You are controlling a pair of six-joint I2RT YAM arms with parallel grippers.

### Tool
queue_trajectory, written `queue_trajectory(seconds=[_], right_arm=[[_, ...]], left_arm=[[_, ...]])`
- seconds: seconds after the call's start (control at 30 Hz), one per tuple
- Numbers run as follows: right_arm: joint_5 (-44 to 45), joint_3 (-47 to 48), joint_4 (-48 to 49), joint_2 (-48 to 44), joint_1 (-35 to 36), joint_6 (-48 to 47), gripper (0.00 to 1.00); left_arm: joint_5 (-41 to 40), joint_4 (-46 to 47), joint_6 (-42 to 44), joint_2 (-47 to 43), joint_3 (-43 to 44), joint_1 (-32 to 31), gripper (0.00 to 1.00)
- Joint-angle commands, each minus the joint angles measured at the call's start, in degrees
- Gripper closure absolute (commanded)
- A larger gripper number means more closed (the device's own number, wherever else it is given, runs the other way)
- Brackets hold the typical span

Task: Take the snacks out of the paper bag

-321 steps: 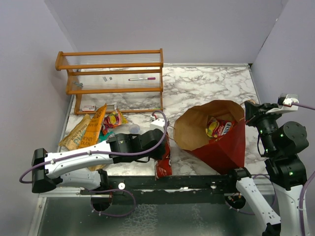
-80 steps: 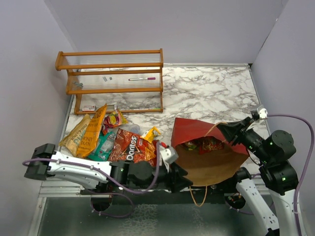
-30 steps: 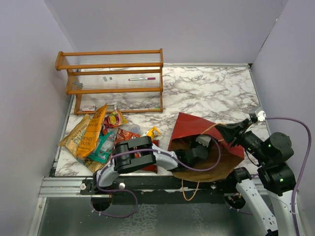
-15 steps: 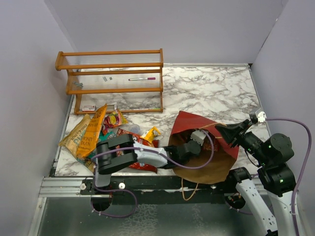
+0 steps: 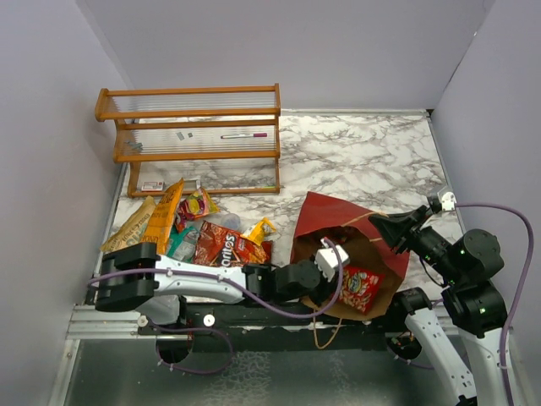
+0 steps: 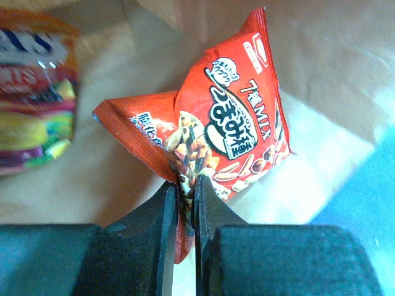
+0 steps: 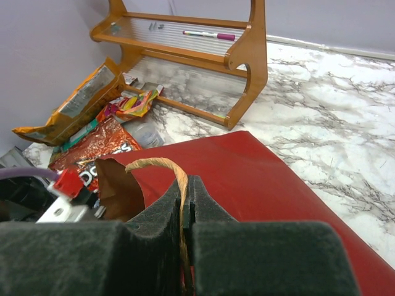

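Observation:
My left gripper (image 6: 184, 183) is shut on the lower edge of a red snack packet (image 6: 231, 132) printed with nuts and crackers. Seen from above, that gripper (image 5: 338, 272) is at the mouth of the paper bag (image 5: 334, 218) and the held packet (image 5: 362, 289) lies on the tan inside. A second, multicoloured packet (image 6: 31, 111) is in the bag to the left. My right gripper (image 7: 185, 185) is shut on the bag's twisted paper handle (image 7: 162, 165), holding the dark red side (image 7: 265, 179) up. Several snacks lie on the table's left, among them a Doritos packet (image 5: 221, 245).
A wooden two-shelf rack (image 5: 194, 127) stands at the back left with a pink marker (image 5: 245, 134) on it. Tan and orange packets (image 5: 156, 220) lie near the left table edge. A small clear round container (image 7: 139, 131) sits by the packets. Walls close in on both sides.
My left gripper has shut on the red packet deep in the bag and drawn back to the bag's mouth, bringing the packet along. The right gripper keeps holding the handle.

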Motion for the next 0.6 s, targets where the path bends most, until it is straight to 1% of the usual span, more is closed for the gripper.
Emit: queue_trajectory(seconds=[0.0,0.2,0.27,0.33,0.43,0.5,0.57], right_arm=[[-0.3,-0.4,1.5,0.0,0.1,-0.5,0.98],[-0.6,-0.5,1.6,-0.3,0.1,-0.7,0.98],[-0.6,-0.6,1.8,-0.3,0.1,-0.6,0.98],[-0.7,-0.7,1.7,-0.2,0.1,-0.7,0.98],[-1.1,-0.7,1.7,0.1,0.1,-0.8,0.98],[-1.2,-0.6,1.7,0.1,0.1,-0.8,0.98],[-1.1,-0.6,1.8,0.1,0.1,-0.8,0.98]], left_arm=[[3.4,-8.0,-1.1,-7.6,-1.7,-2.8,1.00],[5.5,-15.0,-0.1,-19.5,-3.4,-4.2,1.00],[6.1,-18.5,1.1,-23.6,-3.1,-4.3,1.00],[5.0,-23.5,2.5,-27.6,-1.2,-4.3,1.00],[-0.7,-31.3,5.0,-33.3,3.1,-4.3,1.00],[-6.9,-35.4,7.1,-36.9,6.1,-4.3,1.00],[-13.8,-37.4,8.6,-40.4,8.4,-4.3,1.00]])
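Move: The left hand, already gripping the red snack packet at the paper bag's mouth, has the Doritos bag of the snack pile some 29 cm to its left, 17 cm ahead and 13 cm lower. The yellow packet lies about 19 cm left, 21 cm ahead at the same level; the paper bag's middle is roughly 7 cm ahead and 7 cm right, 4 cm lower. From the right hand, the Doritos bag is about 38 cm left, 10 cm ahead and 29 cm down. Up and to the left, about 12 cm and 11 cm, the left hand draws the red packet away from the paper bag towards the snack pile. It first slides back and left by some 4 cm, then climbs steadily, the wrist hardly turning and the fingers keeping their pinch on the packet's end. The right hand stays in place, still holding the bag's handle. ##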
